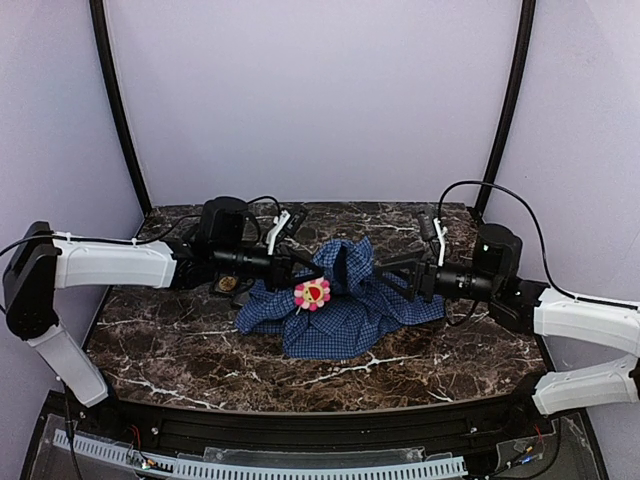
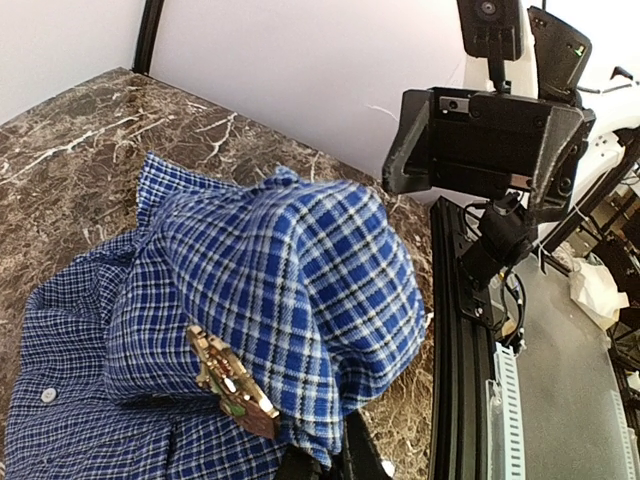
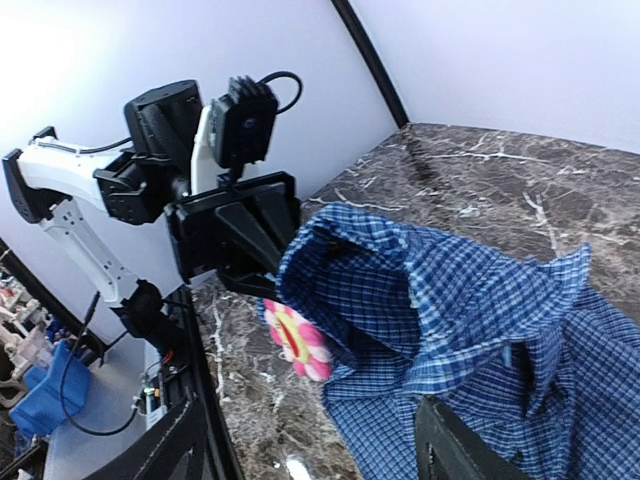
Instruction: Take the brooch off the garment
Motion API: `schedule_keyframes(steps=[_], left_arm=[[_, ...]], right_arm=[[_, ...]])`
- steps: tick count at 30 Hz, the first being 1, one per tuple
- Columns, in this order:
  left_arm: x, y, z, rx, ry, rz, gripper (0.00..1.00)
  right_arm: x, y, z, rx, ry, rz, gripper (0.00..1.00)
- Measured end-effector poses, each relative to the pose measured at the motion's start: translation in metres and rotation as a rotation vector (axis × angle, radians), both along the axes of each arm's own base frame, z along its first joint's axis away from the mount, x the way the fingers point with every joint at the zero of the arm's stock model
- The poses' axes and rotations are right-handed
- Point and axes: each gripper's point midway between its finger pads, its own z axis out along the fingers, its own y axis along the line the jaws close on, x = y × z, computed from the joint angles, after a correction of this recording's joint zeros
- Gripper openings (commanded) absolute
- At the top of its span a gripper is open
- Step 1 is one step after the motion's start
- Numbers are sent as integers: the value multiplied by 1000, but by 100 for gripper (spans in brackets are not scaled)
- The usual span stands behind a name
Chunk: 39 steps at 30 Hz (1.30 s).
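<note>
The garment (image 1: 350,312), a blue checked shirt, lies bunched in the middle of the marble table (image 1: 180,345). One fold of it is held up. My left gripper (image 1: 300,265) is shut on that fold, and in the left wrist view the cloth (image 2: 300,250) drapes over its fingers (image 2: 345,455). The brooch (image 1: 312,293), a pink flower with a yellow centre, hangs on the cloth just below that grip, and it also shows in the right wrist view (image 3: 298,342). My right gripper (image 1: 386,270) stands open beside the shirt's right side. Its fingers (image 3: 455,445) are spread wide with nothing in them.
A gold-brown beaded ornament (image 2: 232,385) sits on the cloth in the left wrist view. A small gold object (image 1: 228,284) lies on the table under the left arm. A black rail (image 1: 300,425) runs along the near edge, and pale walls (image 1: 310,100) close in the back and sides.
</note>
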Motion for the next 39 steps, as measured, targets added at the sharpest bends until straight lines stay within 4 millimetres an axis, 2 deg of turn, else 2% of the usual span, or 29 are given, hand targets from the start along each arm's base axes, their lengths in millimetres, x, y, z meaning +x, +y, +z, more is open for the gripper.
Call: schedule_keyframes(steps=[8, 14, 17, 22, 23, 24, 25, 26, 27, 28, 29, 31, 33, 36, 39], left_arm=[[-5, -7, -6, 16, 17, -95, 1], [-12, -6, -11, 33, 18, -141, 1], [-13, -5, -14, 41, 14, -148, 1], [-14, -4, -17, 55, 6, -155, 1], [-14, -4, -17, 56, 2, -157, 5], [-14, -4, -18, 58, -3, -159, 11], [-14, -4, -18, 60, -10, -161, 26], [-13, -4, -18, 62, -21, -160, 35], [-12, -3, -19, 66, -30, -155, 53], [-9, -3, -20, 74, -37, -135, 59], [-6, -3, -20, 80, -54, -126, 71], [2, 0, -22, 92, -94, -77, 88], [8, 8, -22, 112, -150, -14, 97], [15, 21, -15, 157, -261, 114, 99], [16, 19, 3, 171, -391, 204, 99]], right_arm=[[-26, 41, -17, -12, 53, 145, 57], [-8, 62, -19, -32, 63, 140, 48], [-1, 75, -13, -31, 52, 152, 37], [2, 88, -2, -18, 25, 167, 7], [2, 89, -1, -19, 22, 165, 0], [3, 90, 0, -19, 20, 161, 0], [4, 90, 0, -21, 13, 158, 0], [4, 90, 0, -23, 16, 153, 0], [6, 91, 0, -24, 17, 144, 0], [7, 91, 0, -25, 16, 132, 0], [10, 90, 0, -26, 16, 116, 0], [15, 89, 0, -28, 20, 79, 0], [20, 87, 0, -29, 29, 42, 0], [30, 84, -1, -28, 49, -20, 0], [39, 81, 3, -20, 58, -75, 0]])
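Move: The right hand, open and empty, has the raised fold of the garment about 9 cm to its left, 1 cm ahead and roughly level. The flower brooch lies some 12 cm to that hand's left, 2 cm back and 5 cm lower, with the gold brooch about 8 cm left, 2 cm ahead and 3 cm down. From the left hand, still pinching the fold, the flower brooch hangs 4 cm back, 1 cm left and 3 cm below. The right hand swings about 9 cm left to the raised fold, dipping some 2 cm down and back on the way before coming forward and up again, shuts its fingers on the cloth beside the left gripper's hold, then carries it about 3 cm forward. The left hand meanwhile eases a centimetre or two back and down with the cloth still pinched, then opens wide once the right has closed and lets go, moving about 3 cm forward, 2 cm left and 2 cm up while its wrist tilts and turns some 25 degrees. ##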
